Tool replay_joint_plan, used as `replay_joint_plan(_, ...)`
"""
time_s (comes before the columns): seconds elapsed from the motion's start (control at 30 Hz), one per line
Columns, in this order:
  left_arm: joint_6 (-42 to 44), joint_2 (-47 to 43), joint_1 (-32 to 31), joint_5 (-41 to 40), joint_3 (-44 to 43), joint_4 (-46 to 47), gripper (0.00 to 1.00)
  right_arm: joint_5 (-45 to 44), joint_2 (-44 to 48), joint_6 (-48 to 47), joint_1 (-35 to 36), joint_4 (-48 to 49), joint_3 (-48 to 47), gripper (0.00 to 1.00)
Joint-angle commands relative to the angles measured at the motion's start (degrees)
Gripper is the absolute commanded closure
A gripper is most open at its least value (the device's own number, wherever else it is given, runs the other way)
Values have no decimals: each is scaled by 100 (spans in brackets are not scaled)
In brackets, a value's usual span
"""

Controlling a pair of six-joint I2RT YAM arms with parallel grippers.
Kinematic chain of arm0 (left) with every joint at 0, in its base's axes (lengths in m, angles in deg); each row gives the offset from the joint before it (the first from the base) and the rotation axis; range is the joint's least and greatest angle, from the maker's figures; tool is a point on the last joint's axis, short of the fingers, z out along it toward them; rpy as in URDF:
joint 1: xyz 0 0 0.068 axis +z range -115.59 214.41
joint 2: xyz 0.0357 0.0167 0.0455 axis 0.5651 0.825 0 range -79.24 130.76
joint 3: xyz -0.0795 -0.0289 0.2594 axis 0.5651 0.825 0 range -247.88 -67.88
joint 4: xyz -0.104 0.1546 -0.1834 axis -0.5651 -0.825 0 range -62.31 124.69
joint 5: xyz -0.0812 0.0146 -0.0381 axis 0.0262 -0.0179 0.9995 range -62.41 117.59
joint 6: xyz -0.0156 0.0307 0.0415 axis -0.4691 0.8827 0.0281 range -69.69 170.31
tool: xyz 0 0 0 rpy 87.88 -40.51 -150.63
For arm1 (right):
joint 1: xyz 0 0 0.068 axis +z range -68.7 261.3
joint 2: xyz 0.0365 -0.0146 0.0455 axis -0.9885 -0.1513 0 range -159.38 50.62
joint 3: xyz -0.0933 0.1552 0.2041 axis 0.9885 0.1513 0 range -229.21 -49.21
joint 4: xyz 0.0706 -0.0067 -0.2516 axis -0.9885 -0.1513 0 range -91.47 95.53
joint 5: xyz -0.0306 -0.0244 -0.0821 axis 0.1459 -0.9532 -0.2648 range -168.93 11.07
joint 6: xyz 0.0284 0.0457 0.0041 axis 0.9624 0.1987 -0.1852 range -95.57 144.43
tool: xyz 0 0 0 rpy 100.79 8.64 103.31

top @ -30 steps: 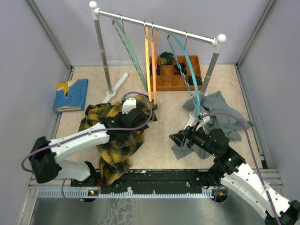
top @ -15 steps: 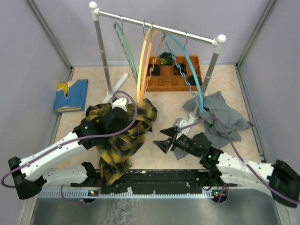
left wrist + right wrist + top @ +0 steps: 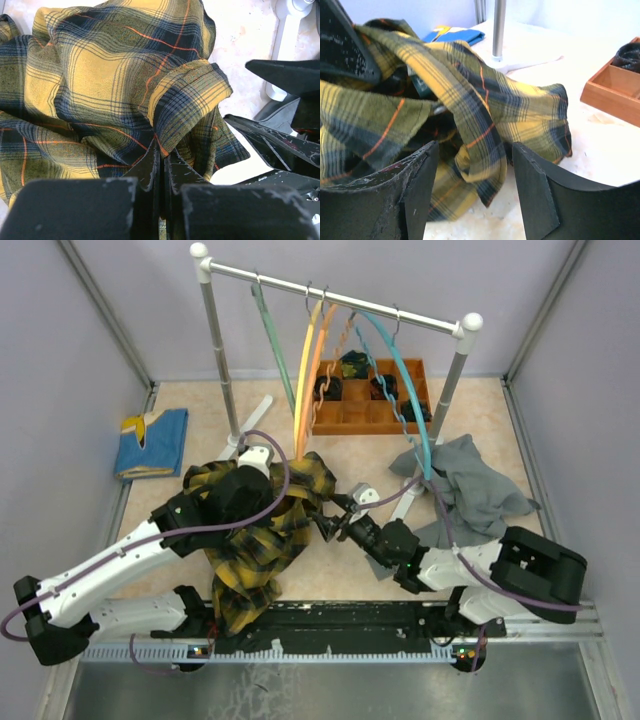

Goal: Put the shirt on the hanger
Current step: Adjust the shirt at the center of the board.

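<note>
The yellow and black plaid shirt (image 3: 250,550) lies bunched on the table left of centre. My left gripper (image 3: 165,155) is shut on a fold of the shirt (image 3: 115,90); from above it sits over the bunch (image 3: 262,502). My right gripper (image 3: 476,165) is open at the shirt's right edge (image 3: 328,523), its jaws on either side of a hanging fold of the shirt (image 3: 485,130) without touching it. The light blue hanger (image 3: 405,385) hangs by its hook near the right end of the rack rail.
The clothes rack (image 3: 330,290) also carries a green hanger (image 3: 272,340), a yellow one (image 3: 303,370) and an orange one (image 3: 320,350). A wooden compartment tray (image 3: 375,400) stands behind it. A grey garment (image 3: 470,490) lies at right, a folded blue cloth (image 3: 152,442) at left.
My right arm has swung left across the table from the grey garment to the shirt's right edge, jaws open. My left gripper has risen a little, still holding the shirt. The hangers have swung.
</note>
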Motion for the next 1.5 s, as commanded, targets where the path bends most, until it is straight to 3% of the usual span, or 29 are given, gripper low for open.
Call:
replay_joint_plan(0.0,-14,-135,-24,133,-290,-178,100,-338,-538,-76,80,1233,-492,39)
replay_joint_plan(0.17,-47,-234,-24,186,-459,-336,100,-490,-1119,-150,141,1236,-842,41)
replay_joint_plan(0.33,-66,-500,-24,263,-629,-502,100,-917,-1374,-248,164,1628,-716,51)
replay_joint_plan(0.47,99,-751,-24,535,-716,-528,100,-1161,-944,-430,260,1558,-517,79)
replay_joint_plan(0.57,389,-882,-24,1070,-789,-515,100,-1171,-147,-672,401,810,-502,100)
replay_joint_plan(0.83,1080,-1172,-24,1858,-1139,-753,100,-989,2801,-359,963,-3428,-1066,100)
replay_joint_plan(1.0,1459,-1479,-24,1884,-1205,-602,100,-1469,3753,-467,1871,-5218,-1709,100)
replay_joint_plan(1.1,1670,-1403,-24,1910,-1519,-435,100,-1759,3718,-670,2326,-5822,-2545,100)
replay_joint_plan(1.27,2067,-979,-24,1938,-2405,-108,100,-1533,2934,-797,2361,-6688,-4357,100)
replay_joint_plan(1.47,2791,-32,-24,1100,-4349,138,100,-2132,1840,-1562,2365,-7338,-6950,100)
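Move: The left hand already pinches the shirt. A free fold of that shirt hangs in front of the open right fingers, about 3 cm ahead and 3 cm left of the right hand, nearly level; from the left hand it is some 8 cm right, 1 cm ahead and 3 cm lower. The shirt's heap lies about 19 cm left of the right hand, neither ahead nor back, 8 cm below; the rack's right foot is 18 cm right, 10 cm ahead, 9 cm below. The right fingers pinch the hanging fold shut between them after easing about 4 cm forward and left onto it. The right hand then rises nearly 30 cm, drawing back some 12 cm and a little right, away from the left hand. The left hand keeps its pinch and climbs about 24 cm and slightly back, tilting its fingertips up and turning about 25 degrees clockwise. ##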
